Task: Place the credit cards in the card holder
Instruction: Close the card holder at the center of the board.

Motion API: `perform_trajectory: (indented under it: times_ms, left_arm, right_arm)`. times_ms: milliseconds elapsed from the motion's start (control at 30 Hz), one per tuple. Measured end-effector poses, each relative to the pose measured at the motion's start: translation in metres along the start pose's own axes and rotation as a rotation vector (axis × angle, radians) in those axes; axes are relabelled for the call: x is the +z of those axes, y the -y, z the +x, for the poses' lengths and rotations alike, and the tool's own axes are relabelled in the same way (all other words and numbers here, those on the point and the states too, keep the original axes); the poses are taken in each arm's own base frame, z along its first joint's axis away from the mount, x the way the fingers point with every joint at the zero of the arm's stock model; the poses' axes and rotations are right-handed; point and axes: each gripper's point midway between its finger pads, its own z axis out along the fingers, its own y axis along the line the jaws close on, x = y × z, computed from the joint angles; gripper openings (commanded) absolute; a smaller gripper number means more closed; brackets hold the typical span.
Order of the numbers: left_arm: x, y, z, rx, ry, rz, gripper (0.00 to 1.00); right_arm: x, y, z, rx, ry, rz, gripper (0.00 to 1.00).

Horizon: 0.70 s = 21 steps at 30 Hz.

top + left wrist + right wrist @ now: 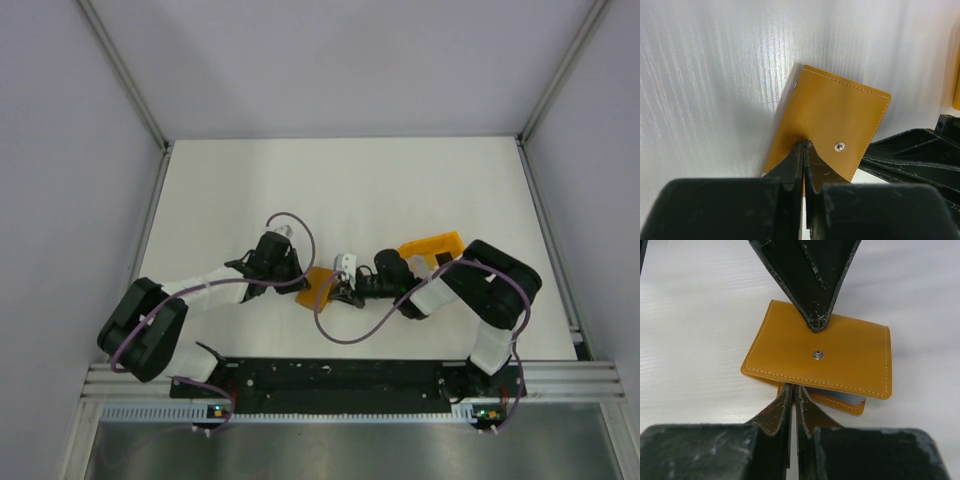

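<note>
The orange card holder [318,288] lies folded on the white table between the two grippers. My left gripper [804,143] is shut, and its tips rest on the top flap [840,115] near the snap stud. In the right wrist view those left fingertips [816,326] come down from above onto the card holder [850,357]. My right gripper [793,388] is shut, with its tips at the near edge just under the top flap. A pale blue-grey card edge [852,398] shows between the two flaps. The rest of the credit cards is hidden.
A second orange object [432,245] lies on the table behind the right arm and shows at the right edge of the left wrist view [956,85]. Grey walls with metal posts enclose the white table [330,190].
</note>
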Motion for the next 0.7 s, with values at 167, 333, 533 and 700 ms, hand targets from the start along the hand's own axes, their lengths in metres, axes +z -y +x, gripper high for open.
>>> perform_trajectory:
  times_ms: [167,333,533,700]
  left_arm:
    - [0.0,0.0,0.0,-0.001,0.001,-0.001,0.0]
    - [0.0,0.001,0.001,-0.005,-0.001,-0.002,0.0]
    - [0.001,0.001,0.002,-0.013,-0.006,-0.006,0.0]
    - [0.002,0.001,0.002,-0.016,-0.007,-0.007,0.0]
  right_arm:
    - [-0.001,-0.009,0.0,0.01,0.003,-0.05,0.0]
    - [-0.008,-0.024,-0.002,0.002,0.017,-0.116,0.0]
    - [-0.014,-0.036,-0.006,-0.016,0.028,-0.186,0.0]
    - [-0.02,-0.051,-0.004,-0.01,0.032,-0.254,0.0]
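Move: Lying between the two hands, the card holder has its middle about 4 cm left of the right fingertips and 2 cm farther out, about 1 cm below them; its snap button is some 2 cm left and 2 cm ahead. The orange tray stands roughly 23 cm to the right of that hand and 10 cm farther out. From the left hand the card holder's middle lies about 3 cm to the right, level and just below. Drawing back about 5 cm towards the bases, the right hand takes its shut fingers along the card holder's right-hand edge, under the flap, and out clear of it, swinging some 15 degrees counter-clockwise on the way. The left hand stays put, its closed fingertips still pressing down on the flap beside the snap button. ##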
